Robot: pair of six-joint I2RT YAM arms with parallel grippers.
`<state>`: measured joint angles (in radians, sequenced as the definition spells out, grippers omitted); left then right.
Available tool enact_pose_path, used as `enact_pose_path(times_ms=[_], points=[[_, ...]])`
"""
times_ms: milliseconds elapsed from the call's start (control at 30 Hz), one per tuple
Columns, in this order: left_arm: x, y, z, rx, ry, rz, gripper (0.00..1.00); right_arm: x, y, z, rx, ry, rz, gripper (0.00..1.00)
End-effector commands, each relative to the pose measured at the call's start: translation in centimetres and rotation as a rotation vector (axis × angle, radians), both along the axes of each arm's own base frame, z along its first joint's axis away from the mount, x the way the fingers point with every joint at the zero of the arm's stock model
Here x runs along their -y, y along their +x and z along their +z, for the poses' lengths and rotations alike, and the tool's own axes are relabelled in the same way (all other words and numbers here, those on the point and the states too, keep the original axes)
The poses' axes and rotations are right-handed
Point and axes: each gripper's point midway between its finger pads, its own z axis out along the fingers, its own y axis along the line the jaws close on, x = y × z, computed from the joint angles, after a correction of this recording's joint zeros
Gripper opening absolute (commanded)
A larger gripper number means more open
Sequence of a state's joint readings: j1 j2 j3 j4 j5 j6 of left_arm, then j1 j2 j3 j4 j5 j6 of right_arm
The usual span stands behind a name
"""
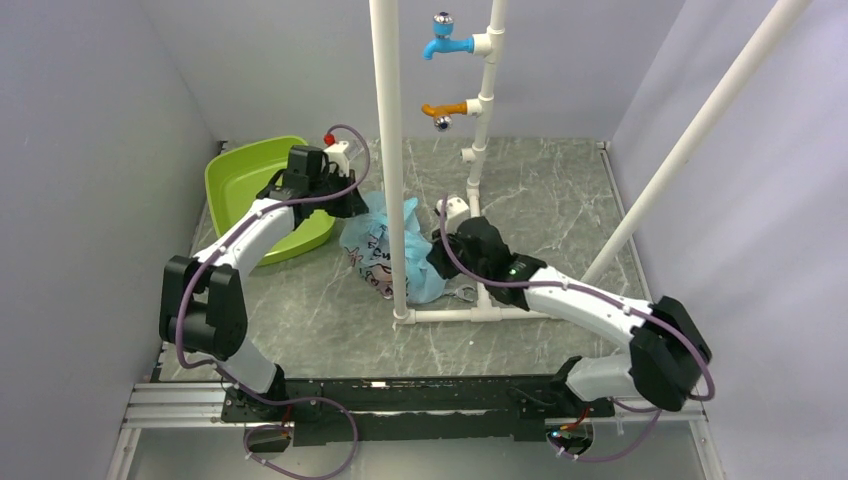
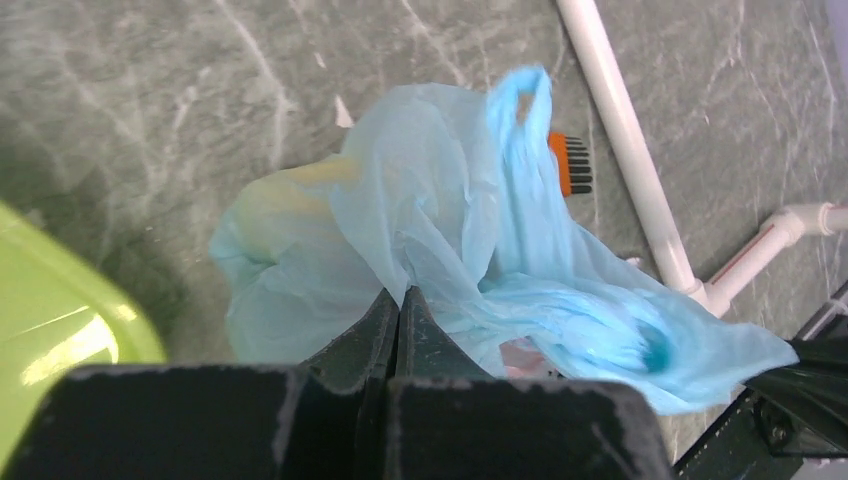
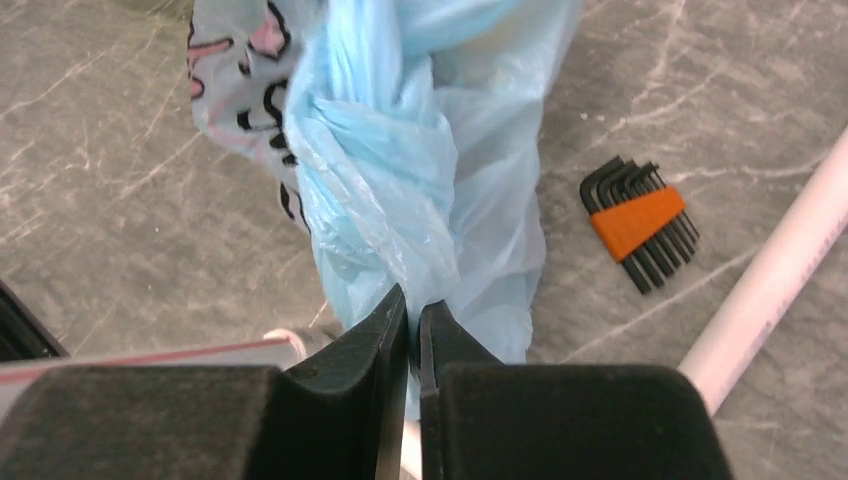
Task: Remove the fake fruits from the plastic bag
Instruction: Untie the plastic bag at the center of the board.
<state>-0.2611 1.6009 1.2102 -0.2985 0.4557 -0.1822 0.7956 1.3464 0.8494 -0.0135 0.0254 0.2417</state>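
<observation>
The light-blue plastic bag (image 1: 378, 248) lies crumpled on the grey table by the white pipe upright, its cartoon print (image 3: 235, 45) facing up. My left gripper (image 2: 400, 296) is shut on a fold of the bag (image 2: 430, 200) at its far-left side. At the bag's (image 3: 400, 150) near-right side, my right gripper (image 3: 413, 306) is pinched on a twisted strip of the film. The fake fruits are hidden inside the bag; only a yellowish shape (image 2: 290, 185) shows through the film in the left wrist view.
A lime-green tray (image 1: 240, 170) sits at the back left, close to the left arm. A white pipe frame (image 1: 388, 150) with blue and orange taps stands over the bag. An orange-and-black hex key set (image 3: 635, 220) lies on the table beside the bag.
</observation>
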Motion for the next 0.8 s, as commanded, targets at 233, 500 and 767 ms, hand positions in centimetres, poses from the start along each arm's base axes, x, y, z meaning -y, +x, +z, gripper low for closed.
enact_pose_path(times_ms=[233,500,767], points=[[-3.2,1.6,2.1,0.054,-0.010,0.135,0.00,3.2,-4.5,-2.6,-0.023,0.125,-0.026,0.10],[-2.6,1.4,2.0,0.049,-0.032,0.103,0.00,3.9,-3.8,-0.2,0.000,0.067,-0.051,0.29],[-2.2,1.4,1.9,0.040,-0.043,0.085,0.00,1.6,-1.5,5.2,0.091,0.084,-0.010,0.70]])
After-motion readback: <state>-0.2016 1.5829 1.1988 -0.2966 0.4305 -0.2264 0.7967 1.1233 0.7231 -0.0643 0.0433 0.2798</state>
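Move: Already pinching the bag's near end, the right hand has the front pipe's T-joint about 6 cm back, 10 cm to its right and 14 cm below; the bag's middle lies some 5 cm ahead and 9 cm left, the hex keys roughly 8 cm ahead and 3 cm right, the upright's foot 8 cm back and 7 cm left. From the left hand, shut on the bag's far corner, the green tray's middle is about 18 cm left and 5 cm ahead. Drawing the pinched bag end back, right and down, about 5 cm back and 4–5 cm the other two ways, the right hand takes it towards the front pipe, opens wide to let go, then rises about 6 cm while easing forward and left. The left hand keeps its pinch on the far corner, shifts nearly 3 cm left towards the tray, then holds. ##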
